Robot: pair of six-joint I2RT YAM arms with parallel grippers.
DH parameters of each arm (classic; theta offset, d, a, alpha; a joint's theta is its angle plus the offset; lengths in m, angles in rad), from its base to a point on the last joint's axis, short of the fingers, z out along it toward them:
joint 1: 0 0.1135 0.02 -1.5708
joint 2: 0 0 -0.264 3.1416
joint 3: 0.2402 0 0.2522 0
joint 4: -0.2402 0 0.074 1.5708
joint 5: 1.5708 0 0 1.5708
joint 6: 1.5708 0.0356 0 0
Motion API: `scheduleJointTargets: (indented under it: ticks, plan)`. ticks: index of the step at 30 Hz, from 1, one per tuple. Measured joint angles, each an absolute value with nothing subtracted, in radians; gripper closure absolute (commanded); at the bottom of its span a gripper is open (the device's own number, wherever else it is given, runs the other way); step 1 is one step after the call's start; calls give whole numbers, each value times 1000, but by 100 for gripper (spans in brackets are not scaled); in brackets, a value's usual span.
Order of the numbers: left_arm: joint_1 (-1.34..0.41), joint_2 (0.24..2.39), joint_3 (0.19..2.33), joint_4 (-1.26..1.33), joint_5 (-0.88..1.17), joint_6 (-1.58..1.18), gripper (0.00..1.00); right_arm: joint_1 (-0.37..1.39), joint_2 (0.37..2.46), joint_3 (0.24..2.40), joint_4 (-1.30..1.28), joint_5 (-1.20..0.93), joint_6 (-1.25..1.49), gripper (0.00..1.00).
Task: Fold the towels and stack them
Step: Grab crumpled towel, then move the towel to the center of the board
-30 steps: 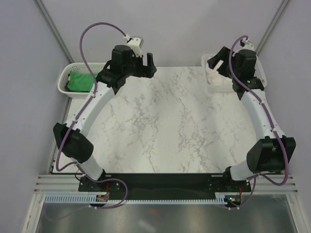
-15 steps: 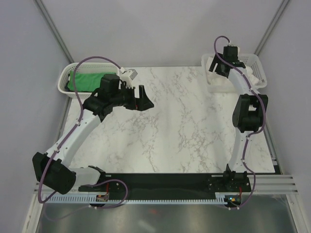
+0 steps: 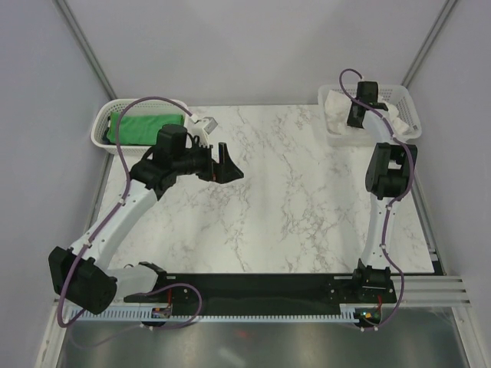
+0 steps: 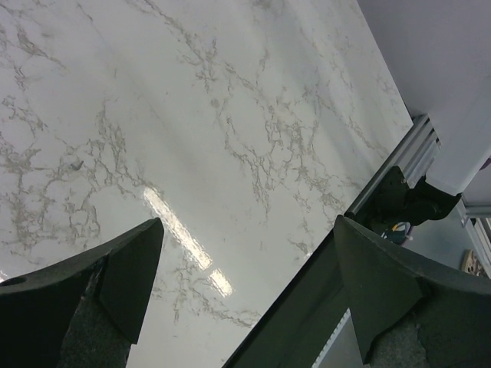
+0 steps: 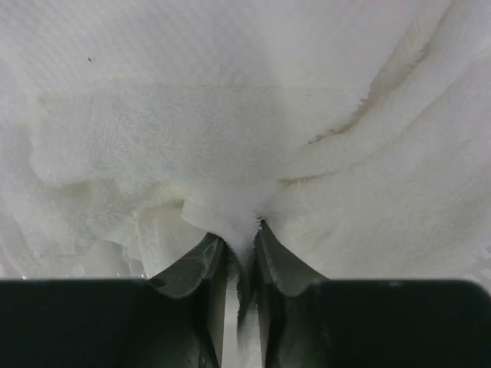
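Note:
A crumpled white towel (image 3: 335, 107) lies in the white mesh basket (image 3: 407, 107) at the back right. My right gripper (image 3: 354, 119) reaches down into that basket. In the right wrist view its jaws are shut on a pinched fold of the white towel (image 5: 230, 115), the cloth squeezed between the two fingertips at the right gripper (image 5: 239, 238). A bright green towel (image 3: 146, 127) lies in the basket (image 3: 101, 130) at the back left. My left gripper (image 3: 226, 162) hovers over the marble table right of that basket, open and holding nothing (image 4: 245, 276). No navy towel shows.
The marble table top (image 3: 284, 199) stretches between the two baskets. A black rail and a metal frame (image 4: 399, 161) run along the table's near edge, with the arm bases (image 3: 360, 280) on it. Grey walls close in the back and sides.
My right gripper has dropped into the right basket and closed on the white towel. The left arm has swung down and toward the table's near edge, its gripper still open.

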State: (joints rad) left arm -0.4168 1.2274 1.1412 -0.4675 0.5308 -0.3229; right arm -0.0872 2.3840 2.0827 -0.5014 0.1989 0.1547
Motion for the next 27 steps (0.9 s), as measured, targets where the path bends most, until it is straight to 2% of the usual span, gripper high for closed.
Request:
scheduleJointTargets:
  ticks: [1, 2, 7, 12, 17, 24, 27]
  plan:
    - [-417, 1227, 1138, -464, 533, -324, 0, -88, 2384, 2085, -502, 199, 146, 85]
    - [-417, 1227, 1137, -460, 535, -325, 0, -88, 2384, 2092, -503, 201, 141, 100]
    - [-417, 1227, 1137, -427, 543, -334, 0, -90, 2370, 2152, -501, 198, 134, 100]
    - [-417, 1216, 1137, -412, 527, -349, 0, -95, 2241, 2152, -478, 173, 157, 100]
    - [-417, 1224, 1164, -402, 527, -357, 0, -101, 1975, 2147, -418, 122, 233, 100]
    - [-416, 1263, 1317, -385, 529, -366, 0, -96, 1504, 2093, -270, -6, 325, 100]
    - [-413, 1263, 1371, -380, 530, -367, 0, -96, 1366, 2096, -230, -76, 358, 100]
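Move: The crumpled white towel lies right around my right fingertips in the basket, its middle about 3 cm ahead, 4 cm to the right and barely below them. The basket holding the towel is centred some 4 cm ahead and 5 cm to the right, about 2 cm down. From my open left hand, the towel is roughly 36 cm ahead, 50 cm to the right and 18 cm lower. My right fingers, already partly shut around a fold of the white towel, close the rest of the way and pinch it. I ease up, then haul it quickly up out of the basket, almost 60 cm in all, drawing back about 25 cm on the later part while the wrist tips up until the fingers point above level. My left hand, still wide open, rises some 10 cm late on. ##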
